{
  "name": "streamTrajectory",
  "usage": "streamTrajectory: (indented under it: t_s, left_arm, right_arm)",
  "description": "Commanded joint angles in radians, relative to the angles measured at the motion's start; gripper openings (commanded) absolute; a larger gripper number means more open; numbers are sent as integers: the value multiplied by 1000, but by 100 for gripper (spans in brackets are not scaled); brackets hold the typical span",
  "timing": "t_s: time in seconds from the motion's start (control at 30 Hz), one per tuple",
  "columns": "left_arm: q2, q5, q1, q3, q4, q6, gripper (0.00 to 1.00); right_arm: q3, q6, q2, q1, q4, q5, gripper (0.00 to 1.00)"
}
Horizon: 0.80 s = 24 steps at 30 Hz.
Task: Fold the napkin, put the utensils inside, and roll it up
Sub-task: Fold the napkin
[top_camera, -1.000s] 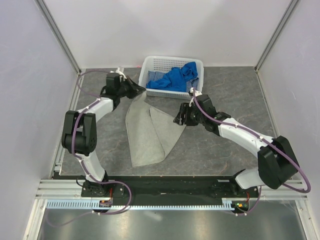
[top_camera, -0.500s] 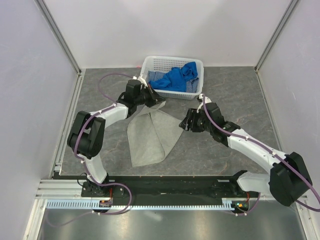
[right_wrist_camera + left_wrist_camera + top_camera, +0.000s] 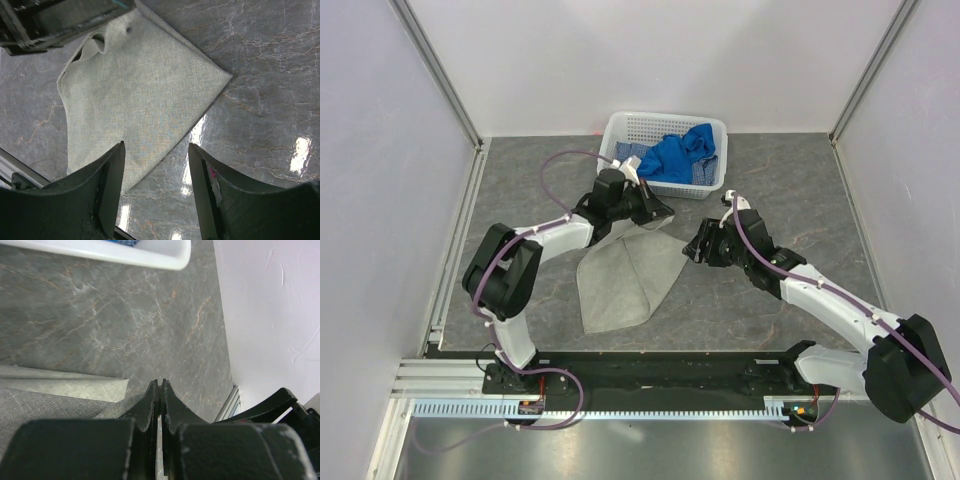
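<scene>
The grey-beige napkin [image 3: 620, 280] lies on the table, doubled over into a rough triangle. My left gripper [image 3: 660, 213] is shut on the napkin's far corner, just in front of the basket. In the left wrist view its jaws [image 3: 161, 385] are pressed together and cloth [image 3: 60, 395] runs up to them from the left. My right gripper [image 3: 695, 248] hovers open just right of the napkin's right point. In the right wrist view the napkin [image 3: 140, 95] spreads beyond the open right gripper [image 3: 156, 150]. The utensils are out of view.
A white basket [image 3: 620, 125] holding bright blue cloths [image 3: 672, 157] stands at the back of the table, right behind the left gripper; its rim [image 3: 150, 255] shows in the left wrist view. White walls enclose the table on three sides.
My left gripper has carried the napkin's corner from the back left to the right, laying the cloth over itself. The right gripper has drifted slightly right and stayed open.
</scene>
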Motion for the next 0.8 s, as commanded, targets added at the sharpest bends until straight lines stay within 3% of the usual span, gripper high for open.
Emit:
streamTrajectory:
  t_s: [0.0, 0.53, 0.77]
  left_arm:
    - [48, -30, -34, 5, 67, 0, 2]
    - [193, -104, -86, 44, 73, -7, 2]
    - [213, -69, -97, 57, 73, -20, 6]
  right_arm:
    - [-5, 19, -28, -2, 5, 25, 61]
    - [-7, 19, -12, -2, 4, 25, 61]
    - [-14, 22, 14, -2, 5, 51, 61]
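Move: The left hand, shut on the napkin's lifted corner, is heading for the napkin's right corner, some 4 cm back, 6 cm right and 11 cm below. The main spread of the napkin is centred about 13 cm back and 10 cm left of that hand, and the basket about 20 cm ahead and 1 cm left. From the open right hand, the napkin's right corner is roughly 8 cm straight ahead, 10 cm down. Lowering the held napkin corner with the left hand, about 9 cm down, towards the napkin's right corner. The hand eases some 3 cm right and a little back, mostly early on, then sinks almost straight and slows to a stop; the fingers tip about 10 degrees further down and keep their pinch on the cloth. ##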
